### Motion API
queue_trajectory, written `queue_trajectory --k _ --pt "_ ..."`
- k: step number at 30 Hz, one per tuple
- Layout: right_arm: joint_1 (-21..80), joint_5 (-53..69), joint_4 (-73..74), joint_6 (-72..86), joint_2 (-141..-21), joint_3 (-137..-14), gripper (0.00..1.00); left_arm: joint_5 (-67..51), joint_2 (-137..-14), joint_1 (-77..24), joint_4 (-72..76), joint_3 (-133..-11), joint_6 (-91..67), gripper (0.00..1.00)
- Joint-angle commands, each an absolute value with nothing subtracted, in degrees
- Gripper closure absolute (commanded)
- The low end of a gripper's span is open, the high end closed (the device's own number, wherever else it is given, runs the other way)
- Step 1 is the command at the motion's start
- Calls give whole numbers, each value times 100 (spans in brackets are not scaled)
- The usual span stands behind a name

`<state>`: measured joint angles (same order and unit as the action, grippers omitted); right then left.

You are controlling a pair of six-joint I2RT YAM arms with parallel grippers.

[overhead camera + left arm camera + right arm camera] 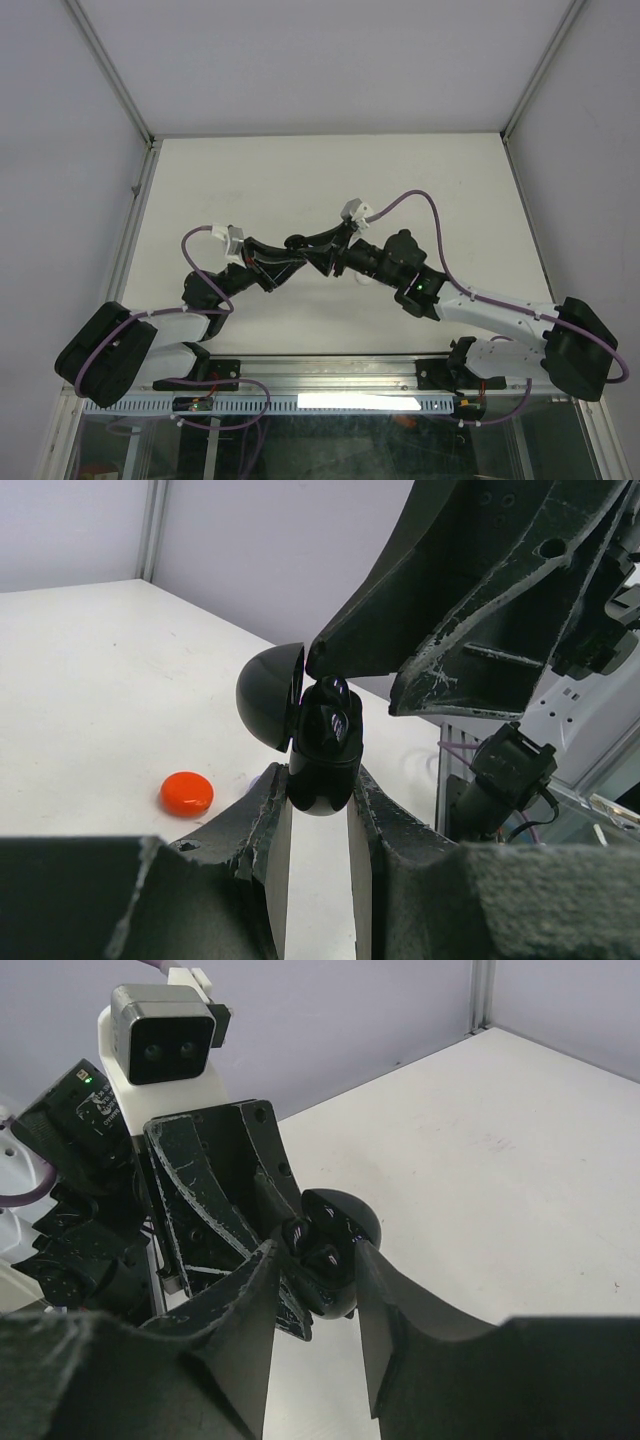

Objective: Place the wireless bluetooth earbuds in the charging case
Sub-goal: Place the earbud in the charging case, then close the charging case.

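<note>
My left gripper (318, 792) is shut on the lower half of a glossy black round charging case (322, 765), which it holds upright above the table. The case's lid (268, 695) hangs open to the back. In the right wrist view, two black earbuds (322, 1252) lie in the case's sockets (338, 1285) under the domed lid (350, 1216). My right gripper (316, 1252) is open, one finger on each side of the case's top; whether they touch it I cannot tell. From above, the two grippers (312, 260) meet at mid-table and leave the case's black lid showing between them.
A red coin-sized disc (186, 793) lies on the white table (90, 680) to the right of the held case. Grey walls enclose the table (330, 180) at the back and both sides. The right arm's fingers (470, 610) fill the upper right of the left wrist view.
</note>
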<state>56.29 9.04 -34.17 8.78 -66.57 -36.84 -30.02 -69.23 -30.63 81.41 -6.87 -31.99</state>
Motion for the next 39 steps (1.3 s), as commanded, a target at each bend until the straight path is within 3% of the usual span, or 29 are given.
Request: queue_trajectory --k 1,7,9,11,21,28,39 --pt "5656 855 -3430 864 -6316 -3731 61 -2940 -6801 -3016 8821 -664 -3032 100" --pt "5615 765 -2428 791 -5985 -4115 54 -3208 -6853 -3013 8517 -678 -2720 100" --pt "5549 760 -2098 755 -5883 -4248 38 -3305 -6872 -3014 8408 -669 -2593 100" --pt "5415 932 -1661 848 -5878 -4460 32 -3408 -6891 -3010 8337 -677 -2483 100" --pt "5007 2059 -777 1532 -6915 -5306 19 -3916 -7019 -3008 8378 -751 -2460 100" --pt "4983 2928 -864 1776 -7410 -5538 18 -3802 -7034 -3015 8302 -762 -2533 100" --pt "4856 3694 -1479 1935 -7147 -5252 22 -3739 -7392 -3015 8360 -872 -2917 100"
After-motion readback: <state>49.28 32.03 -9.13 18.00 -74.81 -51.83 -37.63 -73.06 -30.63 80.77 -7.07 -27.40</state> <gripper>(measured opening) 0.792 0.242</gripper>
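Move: The open black charging case, still held in the left fingers with its lid standing on the forward side, lies about 2 cm left, 1 cm ahead and 2 cm below the right hand; from the left hand it is some 2 cm right, 1 cm ahead and 1 cm up. On the table roughly 23 cm below the right hand, the red case is about 12 cm ahead and 12 right, the white case 8 ahead and 13 right, the lavender case 8 ahead and 18 right. With the earbud already let go, the right hand opens its fingers wide and backs off the case to the right and up by 2 to 3 cm, edging forward, then swings left and down by some 6 cm and draws back about 3 cm, rolling some 20 degrees and turning counter-clockwise, so that its forward finger comes against the outside of the lid. The left hand keeps its grip on the case and sinks about 2.5 cm while easing slightly back. ##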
